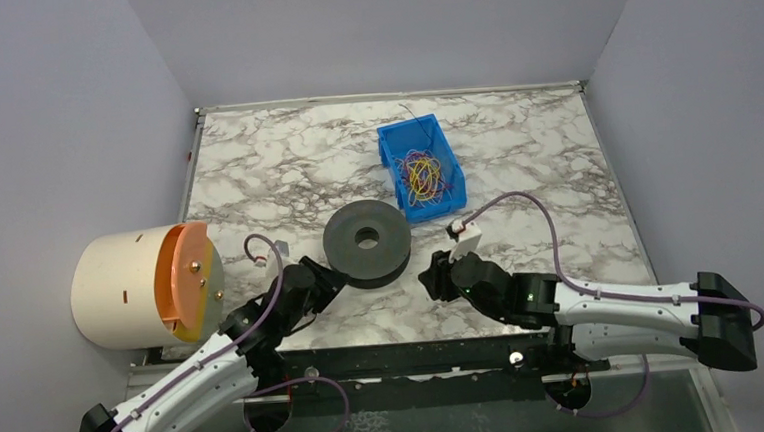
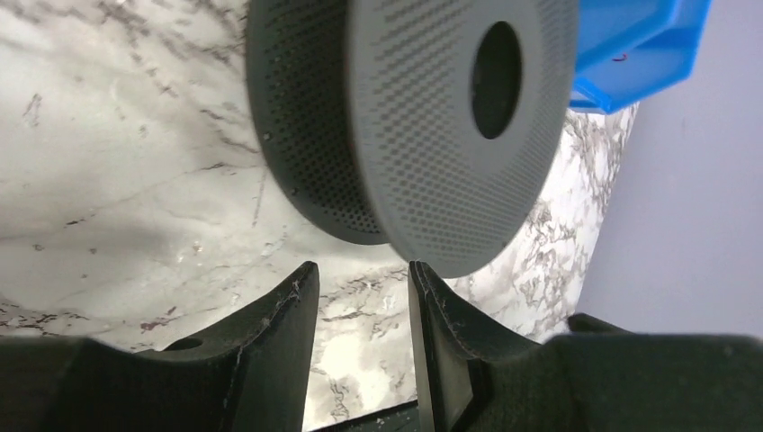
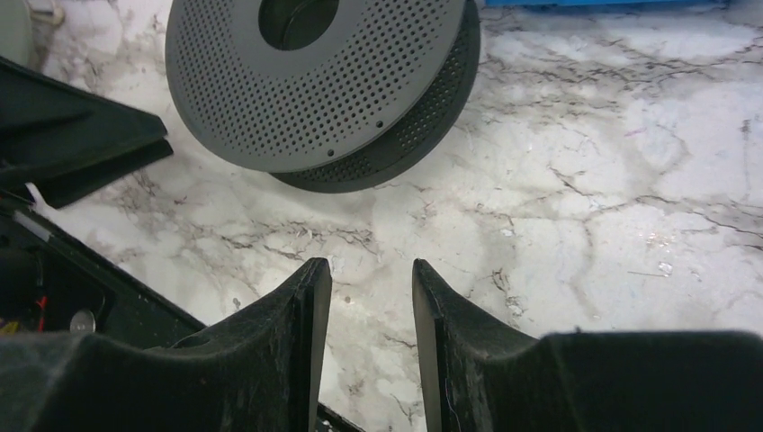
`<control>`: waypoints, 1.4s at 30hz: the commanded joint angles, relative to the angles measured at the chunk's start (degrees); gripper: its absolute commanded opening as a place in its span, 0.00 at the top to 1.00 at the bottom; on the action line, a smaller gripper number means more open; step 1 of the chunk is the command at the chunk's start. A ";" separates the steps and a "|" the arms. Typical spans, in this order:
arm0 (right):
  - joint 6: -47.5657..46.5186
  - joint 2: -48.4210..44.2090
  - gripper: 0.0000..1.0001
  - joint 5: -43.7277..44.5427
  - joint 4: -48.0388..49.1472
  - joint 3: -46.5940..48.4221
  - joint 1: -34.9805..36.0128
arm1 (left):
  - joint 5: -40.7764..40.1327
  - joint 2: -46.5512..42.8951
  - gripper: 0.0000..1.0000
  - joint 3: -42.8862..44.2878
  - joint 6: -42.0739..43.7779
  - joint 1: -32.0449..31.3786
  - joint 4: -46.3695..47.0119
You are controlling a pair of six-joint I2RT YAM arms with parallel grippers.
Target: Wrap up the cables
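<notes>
The cables [image 1: 422,173] are a tangle of thin yellow, red, orange and purple wires lying inside a blue bin [image 1: 391,143] at the back of the marble table. In front of the bin a dark grey perforated spool [image 1: 345,244] lies flat. My left gripper [image 1: 336,277] sits just left of the spool's near edge. In its wrist view the left gripper [image 2: 360,266] is open, with only marble between the fingers and the spool [image 2: 432,135] right ahead. My right gripper [image 1: 430,274] is near the spool's right side. In its own view the right gripper [image 3: 370,263] is also open and empty.
A white cylinder [image 1: 122,287] with an orange end plate [image 1: 186,278] lies on its side at the left table edge. Grey walls close in the table on three sides. The blue bin [image 2: 630,54] shows behind the spool [image 3: 297,99].
</notes>
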 commanded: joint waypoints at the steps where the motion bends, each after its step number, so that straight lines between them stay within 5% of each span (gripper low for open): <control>1: -2.60 4.43 0.57 -6.71 -0.85 3.45 -0.65 | 1.00 1.00 0.57 7.33 8.73 0.26 -6.05; 14: -5.51 19.35 0.63 -15.67 1.66 9.75 -4.34 | -3.30 6.72 0.51 32.12 28.39 0.32 -20.14; 25: -6.59 32.00 0.91 -18.23 3.74 17.09 -6.49 | -9.55 10.74 0.32 46.44 52.76 0.27 -21.78; 35: -3.95 39.30 0.99 -21.46 6.98 22.10 -9.51 | -9.82 10.75 0.03 42.71 65.76 0.31 -13.64; 42: 0.30 43.60 0.99 -22.74 9.13 25.94 -12.41 | -10.16 6.62 0.01 35.53 67.41 0.32 -6.35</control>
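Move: The spool lies about 12 cm left of the right hand and 7 cm ahead, its middle some 7 cm lower; the left gripper is level with the right hand, roughly 18 cm to its left and 5 cm lower. The blue basket of cables stands straight ahead of the right hand, about 24 cm out and 9 cm below. From the left hand the spool is some 6 cm to the right, 6 cm ahead and slightly lower. The right hand sweeps about 10 cm left while sinking some 8 cm towards the spool's near right side, tipping its fingers further down and shutting them empty, then adds about 5 cm forward so that the closed tips come in under the edge of the upper flange and push the spool. Meanwhile the left hand rises about 20 cm clear of the spool, drifting slightly forward and left, rolls some 60 degrees with its left side lifting, and opens its fingers wide. ##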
